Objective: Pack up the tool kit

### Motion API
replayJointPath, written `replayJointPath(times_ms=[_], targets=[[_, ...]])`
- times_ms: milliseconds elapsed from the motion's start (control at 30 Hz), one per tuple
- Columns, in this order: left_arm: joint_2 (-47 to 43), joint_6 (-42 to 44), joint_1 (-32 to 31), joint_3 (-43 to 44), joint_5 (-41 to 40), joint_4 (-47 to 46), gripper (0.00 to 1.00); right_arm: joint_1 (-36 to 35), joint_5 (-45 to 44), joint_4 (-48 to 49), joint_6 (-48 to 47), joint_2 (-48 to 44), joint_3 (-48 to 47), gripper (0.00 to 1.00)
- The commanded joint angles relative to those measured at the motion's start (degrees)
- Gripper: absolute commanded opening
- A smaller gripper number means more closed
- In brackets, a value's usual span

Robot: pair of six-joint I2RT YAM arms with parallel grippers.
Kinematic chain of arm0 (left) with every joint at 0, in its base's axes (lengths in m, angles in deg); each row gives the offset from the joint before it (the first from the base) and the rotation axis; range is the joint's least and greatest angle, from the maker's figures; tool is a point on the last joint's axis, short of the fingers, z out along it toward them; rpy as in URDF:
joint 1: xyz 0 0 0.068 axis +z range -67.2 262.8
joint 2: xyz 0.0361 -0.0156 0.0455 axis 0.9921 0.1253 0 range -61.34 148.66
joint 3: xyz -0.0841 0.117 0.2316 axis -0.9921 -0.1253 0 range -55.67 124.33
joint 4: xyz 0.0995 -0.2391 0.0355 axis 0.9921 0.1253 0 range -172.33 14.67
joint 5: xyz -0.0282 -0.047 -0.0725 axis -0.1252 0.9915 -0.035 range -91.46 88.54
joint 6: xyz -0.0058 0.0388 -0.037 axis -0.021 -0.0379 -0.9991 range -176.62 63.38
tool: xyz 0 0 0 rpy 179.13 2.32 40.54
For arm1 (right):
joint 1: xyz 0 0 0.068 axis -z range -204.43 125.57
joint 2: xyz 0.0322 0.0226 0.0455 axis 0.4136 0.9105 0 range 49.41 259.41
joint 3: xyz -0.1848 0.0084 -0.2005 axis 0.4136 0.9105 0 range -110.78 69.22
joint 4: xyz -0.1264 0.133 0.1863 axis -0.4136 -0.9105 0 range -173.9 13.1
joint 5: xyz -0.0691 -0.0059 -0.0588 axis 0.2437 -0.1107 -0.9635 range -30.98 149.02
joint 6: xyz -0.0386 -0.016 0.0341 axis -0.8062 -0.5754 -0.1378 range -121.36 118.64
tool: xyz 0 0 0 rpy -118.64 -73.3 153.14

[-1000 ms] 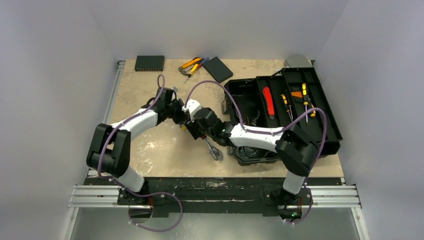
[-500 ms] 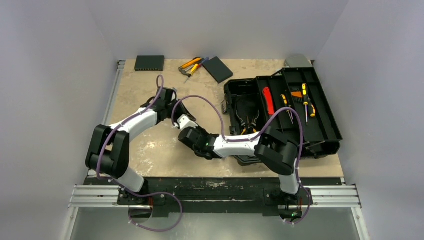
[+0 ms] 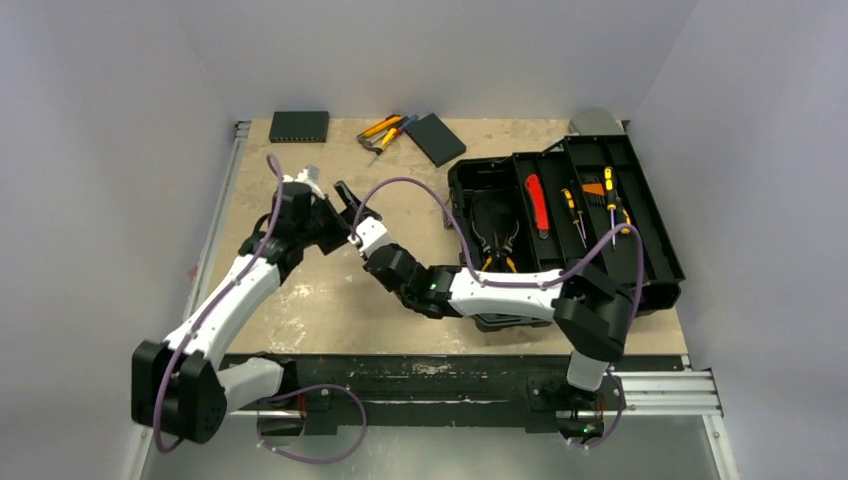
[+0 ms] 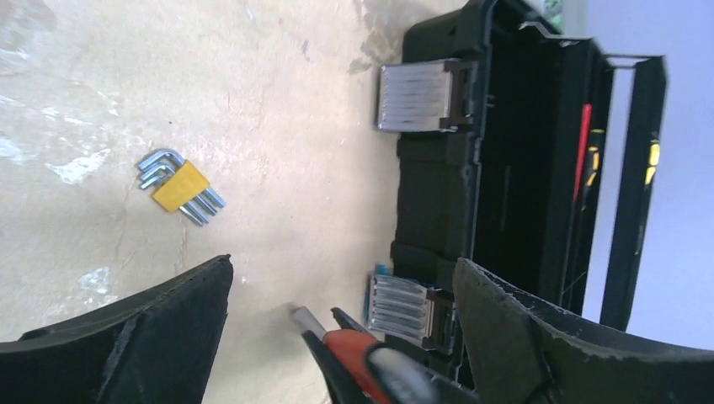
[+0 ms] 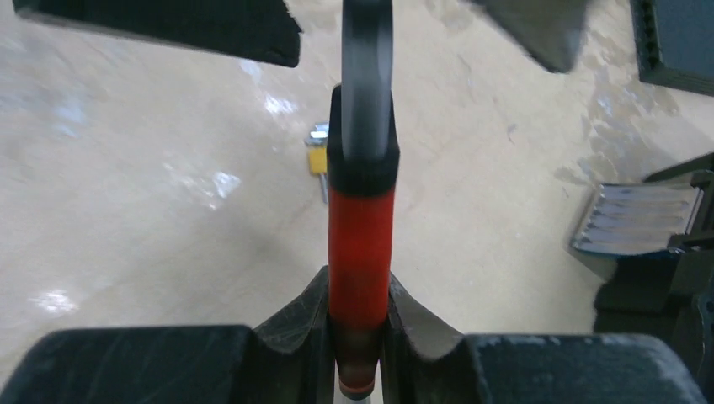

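Observation:
The black toolbox (image 3: 560, 225) lies open at the right with red-handled and yellow-black tools (image 3: 537, 205) in its trays. It also shows in the left wrist view (image 4: 505, 168). My right gripper (image 3: 358, 228) (image 5: 360, 282) is shut on a red-handled tool (image 5: 360, 244) with a grey end, held above the table left of the box. My left gripper (image 3: 343, 200) (image 4: 343, 265) is open, its fingers (image 4: 151, 328) either side of that tool's tip (image 4: 358, 349), not touching it.
A yellow-holdered hex key set (image 4: 178, 185) lies on the table under the grippers. Yellow-black tools (image 3: 385, 130), a flat black box (image 3: 435, 138) and a dark box (image 3: 299, 125) lie at the back edge. A grey case (image 3: 597, 120) stands behind the toolbox.
The right arm swung down and left with the red-handled tool. The left arm stretched out to the left, and its gripper now stands open beside the tool.

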Motion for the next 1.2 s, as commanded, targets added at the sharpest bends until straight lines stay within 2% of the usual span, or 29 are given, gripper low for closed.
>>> replayJointPath(times_ms=[0,200,333,700,933,1167], targets=[[-10.97,-0.63,0.75,-0.69,-2.87,-0.83,1.00,4.04,6.44,1.90,5.66,-7.17,1.11,0.00],[-18.71,0.94,1.95,1.80,-8.64,7.34,1.00,8.96,14.09,1.55,8.80,-15.07,2.79,0.00],[-21.98,0.86,2.06,1.32,-10.66,8.99,1.00,12.32,17.06,1.76,9.92,-20.63,4.19,0.00],[-22.85,1.89,2.06,-0.39,-9.06,8.22,1.00,24.15,14.12,-18.15,7.18,-33.23,-7.05,0.00],[-20.86,2.42,1.90,-1.08,-4.57,6.57,0.99,31.09,12.74,-34.73,5.54,-29.90,-14.28,0.00],[-17.81,2.35,-0.21,-2.92,0.16,3.09,0.96,33.84,13.89,-43.36,4.79,-23.13,-14.54,0.00]])
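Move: From the right hand, which already holds the wrench by its red handle, the open toolbox's deep well lies about 22 cm to the right and 6 cm ahead, some 9 cm lower. The red knife, in the tray beyond the well, is around 30 cm right and 11 cm ahead. The hex keys lie about 4 cm ahead and 5 cm left of this hand. From the empty left hand they are almost straight beneath, roughly 16 cm down. Keeping its shut grip on the wrench handle, the right hand lifts away from the left hand and swings about 24 cm right and 6 cm forward to above the toolbox well. It climbs nearly 20 cm on the way, sinks about 5 at the end, and turns some 25 degrees clockwise. The left hand, fingers still wide open, backs off up and left, then starts easing down and right. ##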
